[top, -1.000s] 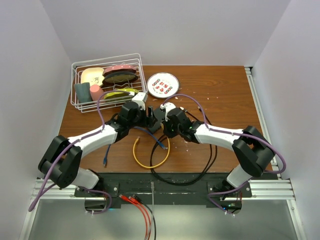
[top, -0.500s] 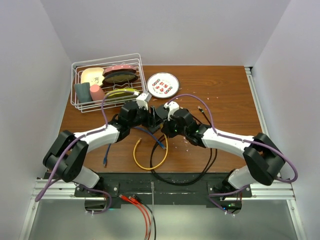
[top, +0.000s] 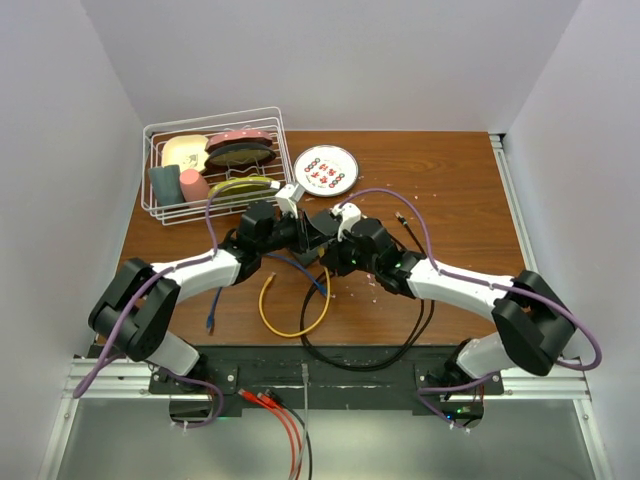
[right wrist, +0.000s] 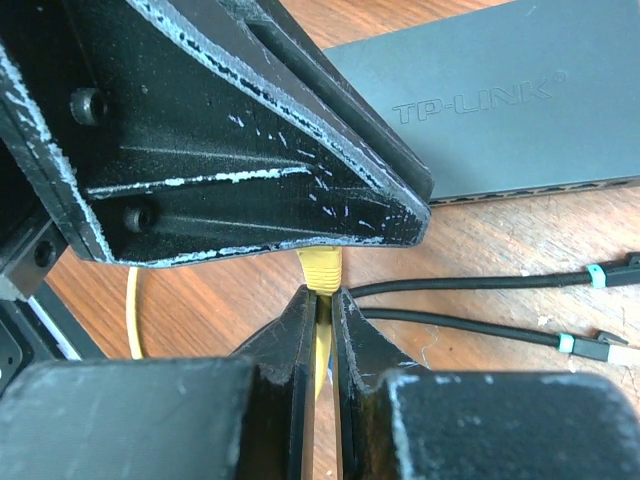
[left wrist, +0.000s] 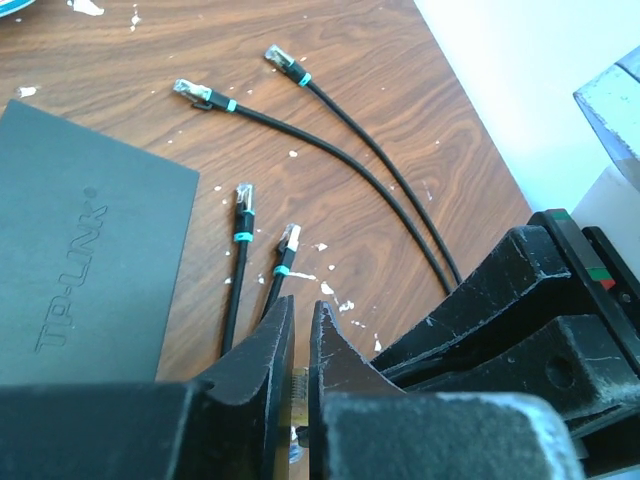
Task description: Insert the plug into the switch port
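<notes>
The yellow cable [top: 295, 318] loops on the table in front of both grippers. My right gripper [right wrist: 322, 293] is shut on this cable just behind its yellow boot [right wrist: 321, 266]. My left gripper [left wrist: 302, 305] is shut on the plug [left wrist: 292, 385], whose clear tip with gold contacts shows between the jaws. The two grippers meet tip to tip at the table's middle [top: 308, 232]. The flat black TP-LINK switch [left wrist: 80, 270] lies left of my left gripper and lies beyond my right one [right wrist: 500, 110]. Its narrow edge [right wrist: 560, 187] faces the right wrist camera; single switch ports are not distinct.
Several black cables with teal bands end in plugs [left wrist: 190, 92] [left wrist: 243, 195] beside the switch. A white wire basket [top: 212, 160] with dishes stands at the back left, with a plate [top: 326, 170] to its right. A blue cable [top: 213, 310] and a black loop [top: 370, 355] lie near the front.
My left gripper has shut on the plug; it was open a second ago. Both grippers have drawn together over the switch, and the yellow loop has slid slightly left.
</notes>
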### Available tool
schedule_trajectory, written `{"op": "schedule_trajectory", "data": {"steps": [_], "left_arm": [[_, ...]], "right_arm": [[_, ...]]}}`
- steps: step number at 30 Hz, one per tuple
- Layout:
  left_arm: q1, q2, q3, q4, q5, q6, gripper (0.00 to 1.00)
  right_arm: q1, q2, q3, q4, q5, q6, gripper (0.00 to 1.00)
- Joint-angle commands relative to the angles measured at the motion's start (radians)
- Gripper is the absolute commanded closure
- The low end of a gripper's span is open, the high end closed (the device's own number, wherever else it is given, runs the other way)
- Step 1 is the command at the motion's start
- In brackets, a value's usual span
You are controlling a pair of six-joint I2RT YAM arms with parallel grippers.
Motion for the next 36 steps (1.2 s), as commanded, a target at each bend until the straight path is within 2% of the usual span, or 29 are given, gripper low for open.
{"op": "schedule_trajectory", "data": {"steps": [1, 9, 13, 16, 18, 19, 20, 22, 23, 27, 32, 36], "left_arm": [[0.004, 0.004, -0.002, 0.048, 0.005, -0.018, 1.00], [0.005, 0.004, 0.004, 0.043, -0.003, -0.032, 1.00], [0.004, 0.012, 0.006, 0.046, 0.005, -0.032, 1.00], [0.004, 0.012, 0.009, 0.039, -0.004, -0.029, 1.00], [0.005, 0.013, 0.017, 0.011, -0.024, -0.015, 0.84], [0.005, 0.012, 0.018, -0.001, -0.050, -0.009, 0.60], [0.007, 0.012, 0.023, -0.024, -0.067, -0.001, 0.50], [0.011, -0.002, 0.026, -0.047, -0.127, 0.016, 0.31], [0.016, -0.007, 0.026, -0.068, -0.145, 0.020, 0.27], [0.074, -0.019, 0.023, -0.093, -0.187, 0.051, 0.20], [0.157, -0.005, -0.002, -0.104, -0.216, 0.086, 0.20], [0.162, 0.036, -0.016, -0.098, -0.277, 0.122, 0.20]], "right_arm": [[0.003, -0.070, -0.008, 0.040, 0.038, 0.020, 1.00], [0.003, -0.085, -0.005, 0.036, 0.065, 0.026, 0.93], [0.005, -0.076, -0.005, 0.045, 0.091, 0.040, 1.00], [0.003, -0.073, 0.004, 0.025, 0.110, 0.040, 1.00], [0.003, -0.073, 0.013, 0.007, 0.131, 0.026, 1.00], [0.005, -0.073, 0.016, -0.016, 0.140, 0.020, 1.00], [0.003, -0.072, 0.022, -0.025, 0.153, 0.008, 1.00], [0.003, -0.069, 0.031, -0.059, 0.154, -0.007, 1.00], [0.003, -0.064, 0.035, -0.070, 0.168, -0.014, 1.00], [0.003, -0.036, 0.059, -0.119, 0.191, -0.044, 1.00], [0.005, 0.026, 0.116, -0.171, 0.164, -0.099, 1.00], [0.002, 0.143, 0.180, -0.217, 0.128, -0.150, 1.00]]}}
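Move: Both hands already pinch the yellow cable's end, the left at the plug and the right just behind it. From the right hand the switch lies about 8 cm ahead, 2 cm left and 8 cm below; from the left, roughly 6 cm ahead, 1 cm left. On the table, the blue plug lies some 5 cm back from the right hand and level sideways, and the loose yellow plug 13 cm to its left, 1 cm back. Left fingers release the yellow plug and swing about 10 cm left-forward; the right, still gripping, edges forward. ##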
